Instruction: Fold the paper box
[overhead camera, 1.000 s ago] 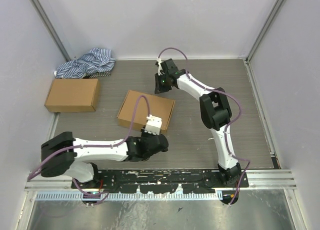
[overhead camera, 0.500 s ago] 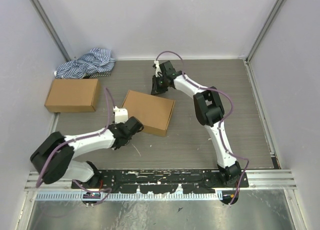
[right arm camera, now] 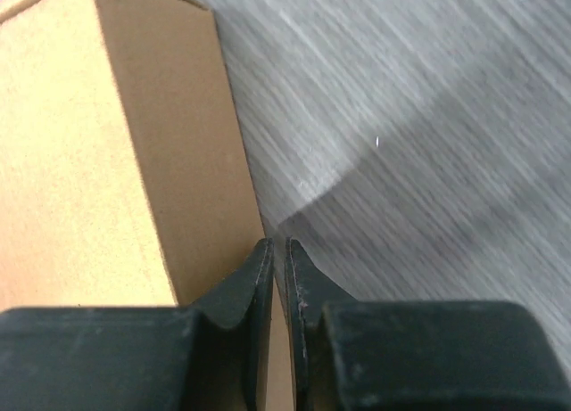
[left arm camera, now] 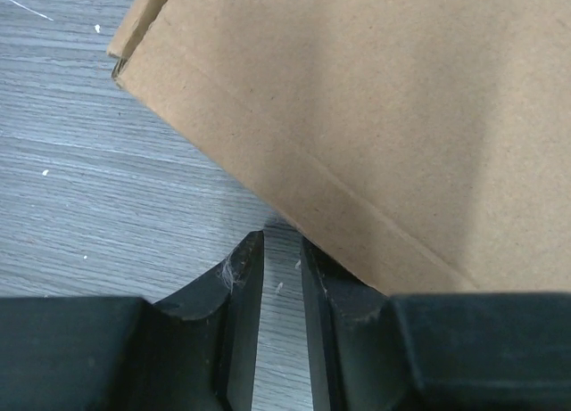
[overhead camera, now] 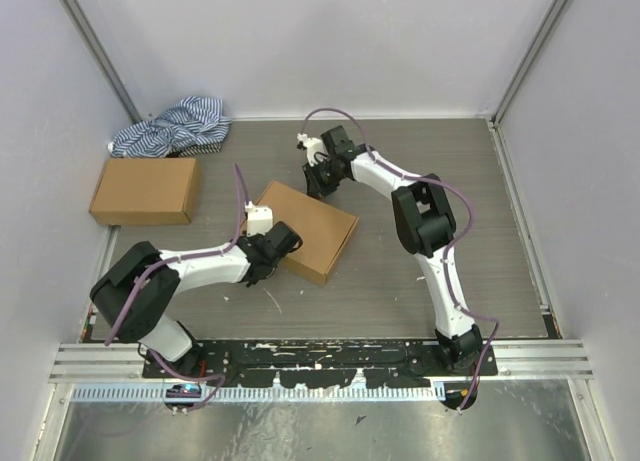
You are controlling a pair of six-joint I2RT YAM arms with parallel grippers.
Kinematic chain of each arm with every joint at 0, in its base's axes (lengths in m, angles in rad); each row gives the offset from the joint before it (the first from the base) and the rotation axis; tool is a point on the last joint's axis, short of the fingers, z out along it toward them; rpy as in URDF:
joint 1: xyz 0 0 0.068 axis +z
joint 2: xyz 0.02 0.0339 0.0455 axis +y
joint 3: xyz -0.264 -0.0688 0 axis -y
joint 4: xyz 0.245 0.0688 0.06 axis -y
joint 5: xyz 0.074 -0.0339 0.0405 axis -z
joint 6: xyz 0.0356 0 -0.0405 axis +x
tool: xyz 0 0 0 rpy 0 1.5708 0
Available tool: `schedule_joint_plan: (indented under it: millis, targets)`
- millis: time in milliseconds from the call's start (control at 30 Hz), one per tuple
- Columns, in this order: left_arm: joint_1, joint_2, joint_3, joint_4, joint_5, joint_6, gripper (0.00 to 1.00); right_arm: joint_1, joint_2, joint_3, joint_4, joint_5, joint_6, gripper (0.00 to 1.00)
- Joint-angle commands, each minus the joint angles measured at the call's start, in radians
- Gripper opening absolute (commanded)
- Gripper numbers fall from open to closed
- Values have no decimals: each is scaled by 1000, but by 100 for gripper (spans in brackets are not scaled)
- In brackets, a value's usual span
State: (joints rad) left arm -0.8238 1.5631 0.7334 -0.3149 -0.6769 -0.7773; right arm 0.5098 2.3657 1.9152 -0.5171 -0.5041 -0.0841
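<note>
The paper box (overhead camera: 320,226) is a closed brown cardboard mailer lying flat and skewed in the middle of the table. My left gripper (overhead camera: 289,240) is low at its near-left side. In the left wrist view its jaws (left arm camera: 281,243) stand a little open with only table between them, and the right finger (left arm camera: 343,291) touches the box wall (left arm camera: 375,117). My right gripper (overhead camera: 317,185) is at the middle of the box's far edge. In the right wrist view it (right arm camera: 277,246) is shut with only a hairline gap, its tips against the foot of the box's side wall (right arm camera: 178,161), gripping nothing.
A second oblong brown carton (overhead camera: 145,191) lies at the left. Behind it, in the far left corner, is a crumpled blue-and-white striped cloth (overhead camera: 175,129). Grey walls close in the table on three sides.
My left arm swung from the box's near front edge round to its near-left side, jaws narrowing. The box turned and slid a little right. The right gripper came slightly nearer and lower at the far edge.
</note>
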Motion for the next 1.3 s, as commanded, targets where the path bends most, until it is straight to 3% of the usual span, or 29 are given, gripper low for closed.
schedule_joint_plan:
  millis: [0, 333, 467, 600, 767, 833, 900, 967, 1000, 1033, 1267]
  targets:
    - [-44, 44, 20, 200, 150, -12, 33, 109, -81, -64, -150, -138, -67, 17]
    - [-217, -109, -11, 138, 161, -143, 32, 42, -25, 109, -197, 21, -9, 21]
    - [-239, -154, -12, 102, 149, -157, 32, 13, -41, 133, -187, 56, 17, 22]
    - [-246, -188, -5, 88, 163, -147, 33, -17, -118, 101, -117, 133, 74, 24]
    - [-271, -277, -8, 67, 133, -106, 36, -59, -350, -99, 75, 300, 184, 41]
    - [-277, -333, -9, 53, 114, -40, 43, -76, -468, -218, 173, 373, 240, 50]
    - [-278, -381, -7, 48, 103, 41, 56, -84, -605, -338, 238, 389, 276, 60]
    - [-278, -421, 19, 5, 88, 97, 75, -89, -701, -437, 283, 392, 312, 89]
    - [-277, -437, 37, -25, 78, 126, 91, -89, -741, -488, 292, 390, 327, 99]
    - [-277, -452, 59, -44, 75, 162, 99, -89, -777, -513, 294, 392, 343, 100]
    - [-193, -455, 242, -227, 162, 311, 98, -88, -996, -763, 348, 438, 483, 100]
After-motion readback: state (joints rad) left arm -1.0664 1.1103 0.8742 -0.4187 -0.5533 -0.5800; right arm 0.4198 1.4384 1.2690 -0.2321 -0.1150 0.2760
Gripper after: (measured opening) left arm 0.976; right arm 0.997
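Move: The paper box, lying askew between the hands, has its middle about 4 cm ahead and 10 cm right of the left hand, near finger level; that hand is at its near long side, by the left corner. From the right hand, at the far long side, its middle is 8 cm back and 4 cm left. The spare carton lies some 13 cm ahead and 25 cm left of the left hand, the striped cloth about 31 ahead and 18 left of it. Left fingers at the near side and right fingers at the far side still bracket the box. The left hand slides right and back along the near side, about 10 cm rightward, while the right hand keeps close, easing slightly back and right. Then both come free and rise, the right some 22 cm up while swinging right, the left about 16; both turn clockwise and open wide. ##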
